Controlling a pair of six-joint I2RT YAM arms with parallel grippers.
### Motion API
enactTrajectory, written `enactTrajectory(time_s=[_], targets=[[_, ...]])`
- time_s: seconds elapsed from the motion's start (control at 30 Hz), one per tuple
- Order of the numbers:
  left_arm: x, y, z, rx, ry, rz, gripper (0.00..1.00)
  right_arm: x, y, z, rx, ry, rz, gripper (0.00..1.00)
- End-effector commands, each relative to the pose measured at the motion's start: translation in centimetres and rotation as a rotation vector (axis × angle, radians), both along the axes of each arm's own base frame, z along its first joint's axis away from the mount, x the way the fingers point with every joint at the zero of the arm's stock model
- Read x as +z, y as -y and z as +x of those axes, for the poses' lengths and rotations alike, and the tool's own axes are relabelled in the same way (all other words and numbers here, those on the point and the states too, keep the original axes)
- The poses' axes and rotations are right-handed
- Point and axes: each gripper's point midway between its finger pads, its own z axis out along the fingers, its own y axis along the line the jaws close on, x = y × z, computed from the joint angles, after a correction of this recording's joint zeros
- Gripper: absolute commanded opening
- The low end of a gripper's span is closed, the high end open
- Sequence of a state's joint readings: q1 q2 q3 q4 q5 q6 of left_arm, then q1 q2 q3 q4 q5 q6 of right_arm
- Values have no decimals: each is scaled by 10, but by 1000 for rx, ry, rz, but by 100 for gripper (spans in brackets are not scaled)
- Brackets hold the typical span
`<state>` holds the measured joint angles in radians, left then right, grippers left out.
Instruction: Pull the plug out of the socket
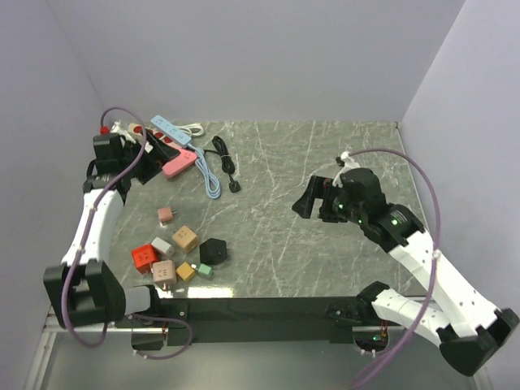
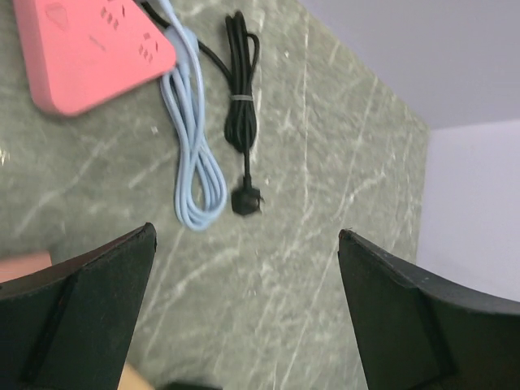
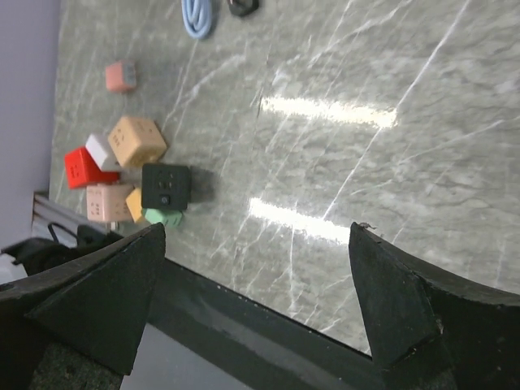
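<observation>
A pink power strip (image 1: 180, 162) (image 2: 89, 49), the socket, lies flat at the back left of the table. A black plug (image 1: 235, 186) (image 2: 247, 201) on a bundled black cable (image 2: 240, 89) lies loose on the stone, apart from the strip and in no socket. My left gripper (image 1: 151, 162) (image 2: 246, 231) hovers just left of the pink strip, open, with only bare table between its fingers. My right gripper (image 1: 304, 204) (image 3: 258, 229) hangs over the middle right of the table, open and holding nothing.
A light blue cable (image 1: 211, 179) (image 2: 193, 154) coils between strip and plug. A blue power strip (image 1: 171, 128) and a tan one (image 1: 122, 127) lie at the back left. Several adapter cubes, among them red (image 1: 145, 257), tan (image 1: 185, 237) and black (image 1: 214, 250) (image 3: 166, 185), cluster at the near left edge.
</observation>
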<state>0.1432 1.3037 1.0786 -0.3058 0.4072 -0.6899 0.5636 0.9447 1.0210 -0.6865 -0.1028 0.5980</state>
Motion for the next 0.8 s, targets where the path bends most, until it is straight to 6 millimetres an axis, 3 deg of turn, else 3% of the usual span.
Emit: enactTrajectory(time_s=[0.0, 0.2, 0.33, 0.43, 0.57, 0.77], targets=[[15, 8, -28, -45, 44, 15, 99, 14, 21, 1, -91, 83, -2, 100], [69, 40, -67, -181, 251, 7, 99, 33, 55, -5, -219, 208, -5, 100], [81, 62, -83, -280, 317, 8, 99, 33, 81, -8, -314, 254, -50, 100], [93, 72, -93, -325, 356, 20, 99, 24, 90, -12, -346, 230, -79, 100], [107, 83, -103, -380, 410, 29, 99, 13, 97, -15, -382, 206, -100, 100], [122, 90, -114, -419, 457, 48, 99, 19, 102, -14, -413, 245, -75, 98]])
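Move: Both hands are empty and open. The pink triangular socket lies about 12 cm ahead of the left hand, level sideways and some 20 cm below. Beyond it is the blue strip, about 24 cm ahead and 5 cm left of that hand; the black plug is 18 cm right and 1 cm ahead. From the right hand the pink socket lies roughly 30 cm ahead and 38 cm left. Left hand retreats about 10 cm back, rising and going right, fingers tipping up; right hand slides 9 cm right. ##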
